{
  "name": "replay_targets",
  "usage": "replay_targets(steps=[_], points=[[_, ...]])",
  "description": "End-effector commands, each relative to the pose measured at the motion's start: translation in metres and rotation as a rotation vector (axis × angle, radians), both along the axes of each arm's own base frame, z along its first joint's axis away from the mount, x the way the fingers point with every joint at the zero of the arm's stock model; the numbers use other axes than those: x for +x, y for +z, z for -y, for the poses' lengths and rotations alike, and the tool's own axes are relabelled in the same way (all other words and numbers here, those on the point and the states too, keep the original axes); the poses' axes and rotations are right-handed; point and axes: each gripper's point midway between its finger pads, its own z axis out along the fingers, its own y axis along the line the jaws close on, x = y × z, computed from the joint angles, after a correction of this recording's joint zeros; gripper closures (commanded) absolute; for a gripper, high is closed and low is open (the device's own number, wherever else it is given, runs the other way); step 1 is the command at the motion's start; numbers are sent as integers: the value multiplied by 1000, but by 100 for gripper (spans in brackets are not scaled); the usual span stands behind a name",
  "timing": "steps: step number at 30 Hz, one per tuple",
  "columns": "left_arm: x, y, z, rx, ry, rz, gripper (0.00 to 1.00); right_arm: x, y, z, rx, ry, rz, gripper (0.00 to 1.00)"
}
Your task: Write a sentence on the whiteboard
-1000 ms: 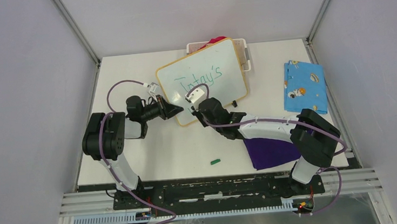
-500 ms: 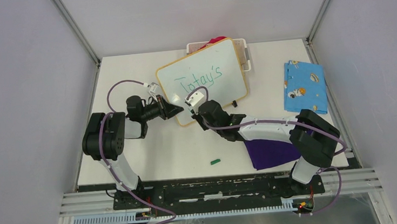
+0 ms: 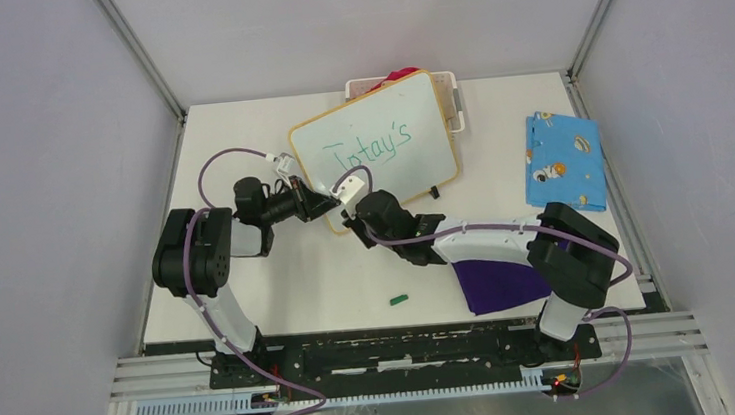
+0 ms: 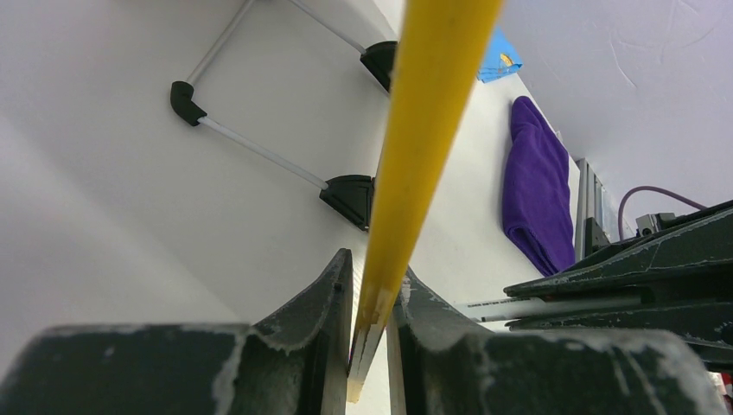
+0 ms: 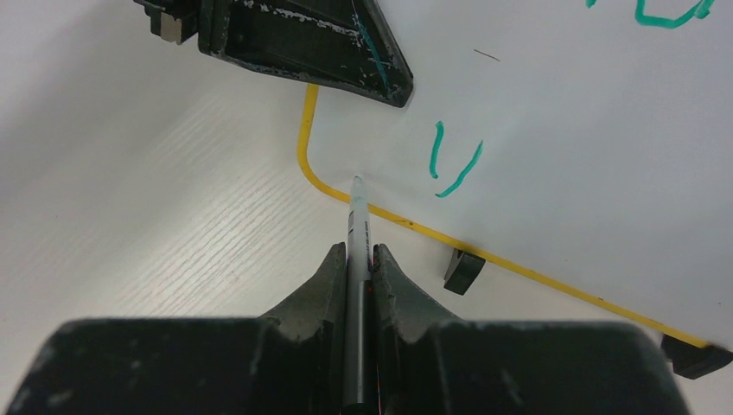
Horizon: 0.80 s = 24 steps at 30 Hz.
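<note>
The whiteboard (image 3: 420, 168) stands tilted at the table's back centre, with green "Totay's" (image 3: 368, 147) on its upper line. My left gripper (image 3: 327, 203) is shut on the board's yellow frame (image 4: 423, 130) at its lower left edge, and its jaws (image 4: 370, 294) pinch the rim. My right gripper (image 3: 346, 209) is shut on a grey marker (image 5: 356, 233). The marker's tip rests on the board just inside the lower left corner of the frame (image 5: 304, 164). A short green stroke (image 5: 454, 164) lies to the right of the tip. The marker also shows in the left wrist view (image 4: 553, 305).
A green marker cap (image 3: 399, 299) lies near the front. A purple cloth (image 3: 495, 282) sits under my right arm, and a blue patterned cloth (image 3: 562, 160) lies at the right. A white basket (image 3: 452, 100) stands behind the board. A black board foot (image 5: 464, 270) is close to the marker.
My right gripper has moved only a little left and down with the marker, near the board's lower left corner. The left gripper and the board have stayed put.
</note>
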Motion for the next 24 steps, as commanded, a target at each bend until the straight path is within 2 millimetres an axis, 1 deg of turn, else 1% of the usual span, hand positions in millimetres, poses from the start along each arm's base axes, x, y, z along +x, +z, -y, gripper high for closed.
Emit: replay_targets(steps=[1, 3, 8, 11, 14, 16, 19, 24], points=[[10, -14, -3, 51, 56, -15, 75, 2, 25, -11, 61, -1, 29, 100], [10, -15, -3, 51, 56, -17, 75, 2, 27, -6, 61, -12, 36, 100], [10, -14, -3, 51, 55, -17, 75, 2, 41, 7, 82, -43, 68, 100], [10, -15, -3, 51, 56, -19, 75, 9, 49, 25, 92, -90, 91, 100], [10, -15, -3, 51, 54, -19, 75, 24, 54, 44, 115, -145, 95, 100], [10, -14, -3, 51, 55, -17, 75, 32, 56, 51, 123, -163, 96, 100], [10, -15, -4, 51, 56, -19, 75, 40, 62, 52, 126, -167, 105, 100], [10, -15, -3, 52, 53, -21, 75, 48, 68, 41, 137, -149, 108, 100]])
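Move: The right hand holds the marker; the bare patch of whiteboard it makes for, just right of the two short green strokes, lies about 9 cm ahead of it, 3 cm to its right and 1 cm above. Those strokes are some 6 cm ahead, 1 cm left and 2 cm below; the word "Totay's" is about 14 cm ahead, 3 cm right and 6 cm up. From the left hand, the patch lies roughly 10 cm right and 2 cm ahead, at about the same height. Rightwards and up first, then forward towards the whiteboard, the right hand carries the marker past the two green strokes to the bare patch beyond them, about 6 cm right and 4 cm each forward and up. The wrist swings some 10 degrees clockwise; its fingers keep their pinch on the marker. The left hand stays still, gripping the board's left edge. ##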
